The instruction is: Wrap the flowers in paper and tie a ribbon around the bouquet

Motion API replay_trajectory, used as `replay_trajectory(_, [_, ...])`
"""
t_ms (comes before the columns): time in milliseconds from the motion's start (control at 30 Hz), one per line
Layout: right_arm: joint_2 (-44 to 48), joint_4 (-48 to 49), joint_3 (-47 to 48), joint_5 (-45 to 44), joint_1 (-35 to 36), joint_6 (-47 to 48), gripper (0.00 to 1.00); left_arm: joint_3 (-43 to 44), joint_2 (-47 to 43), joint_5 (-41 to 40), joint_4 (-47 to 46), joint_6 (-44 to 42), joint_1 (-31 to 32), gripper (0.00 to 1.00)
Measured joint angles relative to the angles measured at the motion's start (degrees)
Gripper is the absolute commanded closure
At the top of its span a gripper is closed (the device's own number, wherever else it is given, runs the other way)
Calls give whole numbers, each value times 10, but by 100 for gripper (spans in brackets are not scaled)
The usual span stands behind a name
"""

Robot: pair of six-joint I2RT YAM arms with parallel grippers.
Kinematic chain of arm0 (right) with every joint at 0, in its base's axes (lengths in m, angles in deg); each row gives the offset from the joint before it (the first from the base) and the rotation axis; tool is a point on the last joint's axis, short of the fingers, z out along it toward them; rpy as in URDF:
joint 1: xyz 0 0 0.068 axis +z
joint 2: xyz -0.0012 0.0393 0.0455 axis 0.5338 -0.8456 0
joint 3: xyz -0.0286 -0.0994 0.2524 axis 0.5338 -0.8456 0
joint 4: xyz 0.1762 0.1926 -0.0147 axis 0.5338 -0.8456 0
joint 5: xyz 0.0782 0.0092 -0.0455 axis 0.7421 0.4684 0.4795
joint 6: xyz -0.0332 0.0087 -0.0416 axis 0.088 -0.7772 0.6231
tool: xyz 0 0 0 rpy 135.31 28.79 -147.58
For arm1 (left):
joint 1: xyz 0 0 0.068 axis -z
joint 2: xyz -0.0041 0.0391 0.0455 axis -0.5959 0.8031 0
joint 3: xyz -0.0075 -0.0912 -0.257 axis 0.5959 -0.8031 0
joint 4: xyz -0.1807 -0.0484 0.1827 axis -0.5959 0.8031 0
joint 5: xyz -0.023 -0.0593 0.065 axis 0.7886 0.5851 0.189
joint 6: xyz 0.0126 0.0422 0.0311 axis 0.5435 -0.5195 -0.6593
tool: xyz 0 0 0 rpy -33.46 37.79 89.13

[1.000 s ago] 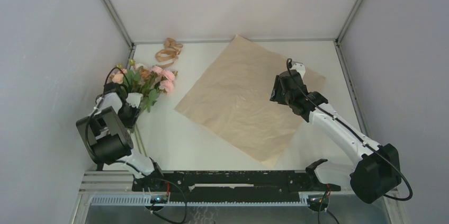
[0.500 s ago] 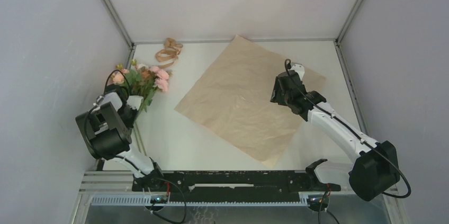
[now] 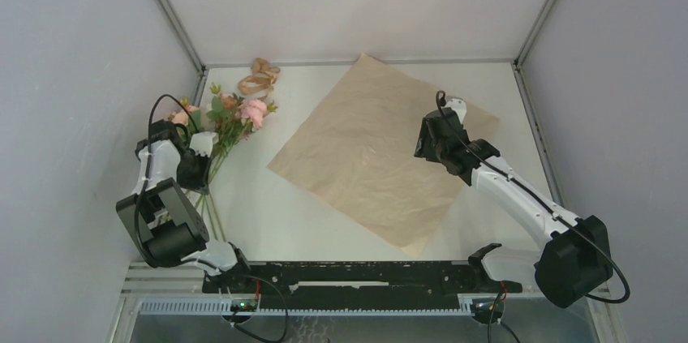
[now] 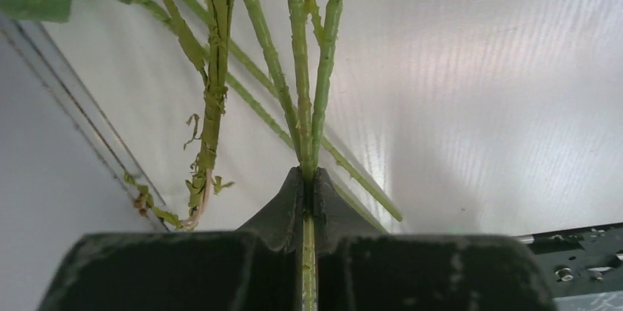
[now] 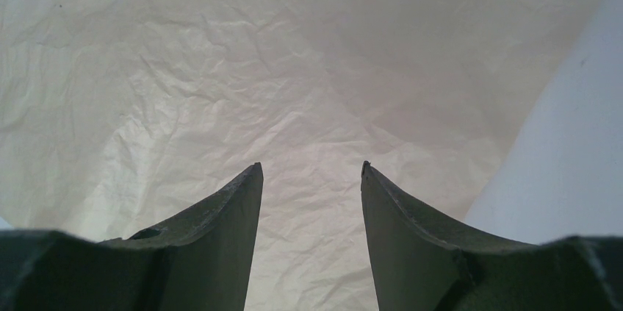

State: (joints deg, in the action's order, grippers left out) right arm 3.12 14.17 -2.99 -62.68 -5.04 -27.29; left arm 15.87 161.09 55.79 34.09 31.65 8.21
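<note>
The flowers [image 3: 235, 112], pink and peach roses with green leaves, are at the table's left side with their thin green stems [image 4: 297, 68] running back to my left gripper [image 3: 201, 156]. That gripper [image 4: 308, 175] is shut on the stems, one stem pinched between its jaws. The paper [image 3: 381, 148], a big crinkled tan sheet, lies flat in the middle of the table. My right gripper [image 3: 430, 136] hovers over the sheet's right part, and its gripper [image 5: 308, 167] is open with only the paper [image 5: 294, 90] below. The ribbon [image 3: 260, 77] lies curled at the back left.
The left wall rail [image 3: 199, 87] runs close beside the flowers and my left arm. White table surface [image 3: 284, 221] shows between the paper and the arm bases. A black rail [image 3: 349, 274] crosses the near edge.
My left gripper has shut on the flower stems and shifted; the roses have swung toward the back and slightly right. The right arm and the paper have stayed put.
</note>
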Motion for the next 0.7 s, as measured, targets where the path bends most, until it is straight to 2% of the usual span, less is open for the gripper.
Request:
replay_trajectory(167, [0,-2,0,0,5,0,39,-2,4,31,8,5,0,86])
replay_trajectory(433, [-12,-2,0,-1,24,-2,39,-33,22,78,6,-3,14,52])
replay_trajectory(700, [-20,-1,0,-11,46,0,38,-24,21,92,26,-4,64,53])
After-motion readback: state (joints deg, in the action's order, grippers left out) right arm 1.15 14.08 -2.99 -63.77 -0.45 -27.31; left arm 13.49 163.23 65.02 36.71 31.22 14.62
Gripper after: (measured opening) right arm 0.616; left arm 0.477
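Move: The left hand holds a few flower stems about 6 cm above the table. The bare spot they go to is roughly 5 cm to its right, level with it and some 6 cm below. The held flowers' pink blooms are about 20 cm ahead and 9 cm right, the paper's near-left corner 5 cm ahead and 15 cm right, the ribbon 29 cm ahead and 10 cm right. From the right hand the bare spot is about 44 cm left, 8 cm back and 14 cm below. Keeping its pinch on the stems at first, the left hand carries them to its right towards the paper, sinks about 2 cm and opens to roughly half on the way, letting them go; it travels about 6 cm in all, the downward fingers tilting some 10 degrees to the right. The open right hand drifts about 2 cm left over the paper. ##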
